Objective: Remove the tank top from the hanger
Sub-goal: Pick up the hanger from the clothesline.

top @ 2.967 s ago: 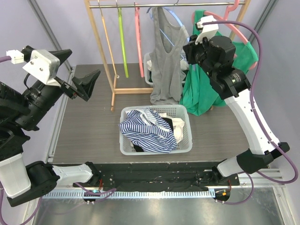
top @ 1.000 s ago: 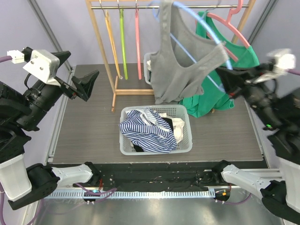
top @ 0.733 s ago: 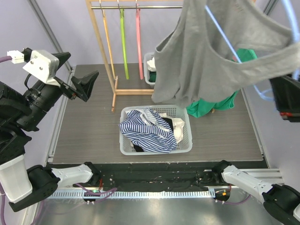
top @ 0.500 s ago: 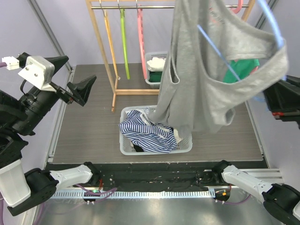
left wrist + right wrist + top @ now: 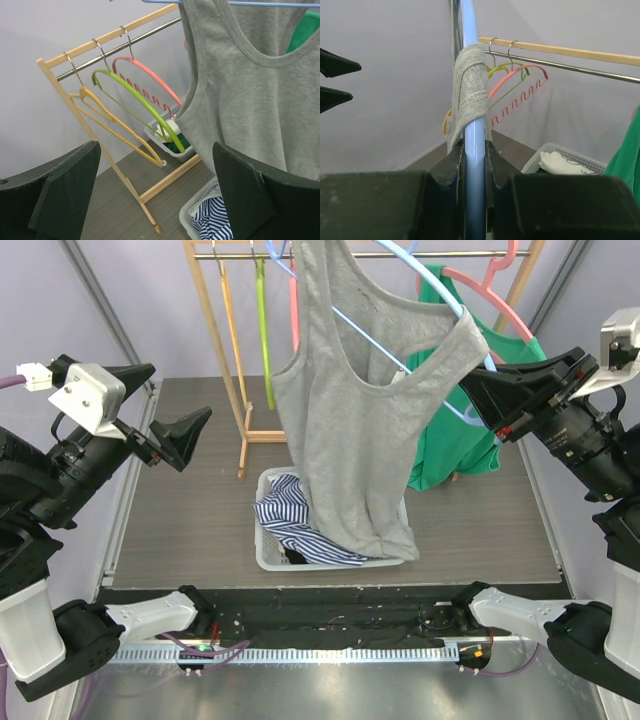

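Note:
The grey tank top (image 5: 350, 410) hangs on a light blue hanger (image 5: 447, 298), held in the air over the middle of the table. My right gripper (image 5: 478, 400) is shut on one end of the hanger. In the right wrist view the blue hanger (image 5: 474, 165) runs up between the jaws of my right gripper (image 5: 474, 155), and a grey strap (image 5: 469, 90) is draped over it just above them. My left gripper (image 5: 180, 390) stands open to the left of the top, apart from it. Between its fingers (image 5: 65, 195) the left wrist view shows the tank top (image 5: 240, 100) at the right.
A wooden clothes rack (image 5: 225, 370) stands at the back with yellow, green and pink hangers (image 5: 135, 95). A green garment (image 5: 450, 440) hangs on a pink hanger behind the top. Below the top's hem is a white basket (image 5: 268, 540) of striped clothes. A small basket (image 5: 162, 137) sits under the rack.
The right arm has pulled the hanger and tank top off the rail and swung them forward; the top now hangs over the basket. The left gripper has barely shifted.

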Tool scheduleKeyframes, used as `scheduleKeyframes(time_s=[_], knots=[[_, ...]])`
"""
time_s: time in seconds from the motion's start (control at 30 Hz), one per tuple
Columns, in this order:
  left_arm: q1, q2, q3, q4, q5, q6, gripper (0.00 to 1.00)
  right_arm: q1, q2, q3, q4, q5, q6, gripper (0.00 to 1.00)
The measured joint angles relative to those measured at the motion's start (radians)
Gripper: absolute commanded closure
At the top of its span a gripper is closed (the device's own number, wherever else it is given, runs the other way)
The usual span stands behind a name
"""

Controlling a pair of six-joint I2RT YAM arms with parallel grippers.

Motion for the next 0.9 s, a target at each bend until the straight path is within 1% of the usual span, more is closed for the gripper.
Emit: scheduleKeyframes(time_s=[0.27, 0.6, 0.7, 0.83, 0.9], knots=[[0.010, 0.000, 0.000, 0.000, 0.008, -0.007, 0.00, 0.000, 0.085, 0.164, 0.012, -0.021, 0.006, 0.99], [0.020, 0.000, 0.001, 0.000, 0.019, -0.019, 0.00, 0.000, 0.099, 0.166, 0.132, -0.051, 0.046, 0.99], [0.021, 0.000, 0.001, -0.001, 0.024, -0.021, 0.00, 0.000, 0.137, 0.187, 0.155, -0.064, 0.068, 0.99], [0.029, 0.000, 0.001, -0.002, 0.029, -0.024, 0.00, 0.000, 0.226, 0.260, 0.183, -0.097, 0.108, 0.99], [0.035, -0.003, 0.000, -0.004, 0.032, -0.026, 0.00, 0.000, 0.251, 0.262, 0.204, -0.106, 0.121, 0.99]])
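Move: The right hand, already gripping the near end of the blue hanger with the gray tank top on it, has the left gripper about 34 cm to its left, nearly level with it forward and 3 cm lower. The basket is roughly 10 cm ahead, 14 cm left and 60 cm down; the green tank top hangs some 27 cm ahead, 12 cm right and 20 cm lower. From the left hand, the gray tank top's middle is about 25 cm right, 8 cm ahead and 8 cm lower. Keep the right fingers shut on the end of the blue hanger and lift it first, nearly straight up; then, still rising a little for about 7.5 cm in all, swing it left and forward towards the waiting left gripper, some 4 cm left. Meanwhile tip the right fingers up and turn them counter-clockwise, each by under 10 degrees. ##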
